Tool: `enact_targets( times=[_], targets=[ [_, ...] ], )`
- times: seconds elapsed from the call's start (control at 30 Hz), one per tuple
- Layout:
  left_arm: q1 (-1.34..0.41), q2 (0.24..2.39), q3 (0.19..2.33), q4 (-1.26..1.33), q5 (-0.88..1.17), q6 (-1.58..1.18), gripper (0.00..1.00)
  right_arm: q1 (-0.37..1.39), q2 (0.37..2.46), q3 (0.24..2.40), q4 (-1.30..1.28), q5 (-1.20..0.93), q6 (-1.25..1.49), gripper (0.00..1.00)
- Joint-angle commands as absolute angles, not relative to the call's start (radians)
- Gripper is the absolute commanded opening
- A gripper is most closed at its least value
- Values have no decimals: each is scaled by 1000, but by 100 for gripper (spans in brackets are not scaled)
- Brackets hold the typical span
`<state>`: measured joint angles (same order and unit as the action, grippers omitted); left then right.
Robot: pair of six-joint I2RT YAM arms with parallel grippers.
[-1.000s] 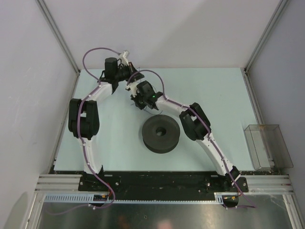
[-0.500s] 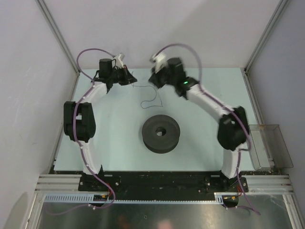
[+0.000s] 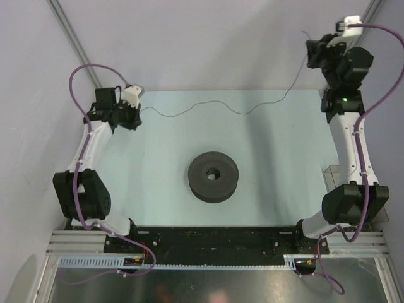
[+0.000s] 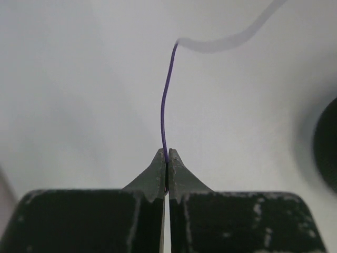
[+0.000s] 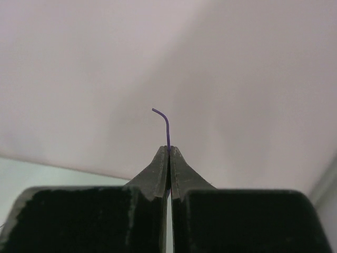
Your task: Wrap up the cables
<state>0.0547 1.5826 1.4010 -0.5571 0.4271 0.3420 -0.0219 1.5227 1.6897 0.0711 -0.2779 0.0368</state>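
Note:
The cable is a thin dark wire strung in a loose wavy line across the far half of the table. My left gripper is shut on its left end at the far left. My right gripper is shut on its right end, raised at the far right. In the left wrist view the purple wire rises out of the shut gripper. In the right wrist view a short bent tip of wire sticks out past the shut gripper. The dark grey spool lies flat mid-table, apart from the wire.
A clear plastic box stands at the table's right edge, partly behind the right arm. White enclosure walls close in the back and both sides. The spool's edge shows at the right of the left wrist view.
Both arms have swung apart from the table's middle, the left to the far left, the right to the far right and up. The curled wire has been drawn out between them.

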Motion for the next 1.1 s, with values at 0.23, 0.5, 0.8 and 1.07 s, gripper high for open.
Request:
enact_targets(
  times=[0.23, 0.5, 0.8, 1.07],
  targets=[
    [162, 1405, 1141, -730, 136, 925, 0, -296, 1462, 1657, 200, -232, 106, 0],
    [178, 1427, 1089, -712, 31, 918, 0, -369, 1471, 1640, 221, -143, 89, 0],
    [238, 1474, 1081, -666, -22, 893, 0, -443, 1502, 1649, 242, -125, 49, 0],
    [296, 1524, 1126, -664, -24, 844, 0, -480, 1518, 1646, 252, -130, 30, 0]
  ],
)
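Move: The left fingers hold one end of the cable and the right fingers, much higher, the other. The slack cable's middle hangs about 12 cm ahead of the left hand, 29 cm to its right and 8 cm lower; from the right hand it is some 7 cm ahead, 25 cm left and 37 cm below. The black spool lies about 11 cm back, 27 cm right and 17 cm below the left hand. Outward, away from each other, both hands draw the pinched cable ends. The right sweeps about 19 cm to its right, nearly level, turning some 25 degrees clockwise, then holds; the left goes left, down and back, 10 to 13 cm each way, quickly then creeping, while its left side rolls up about 30 degrees and the fingers tip down. Both grips stay shut. ##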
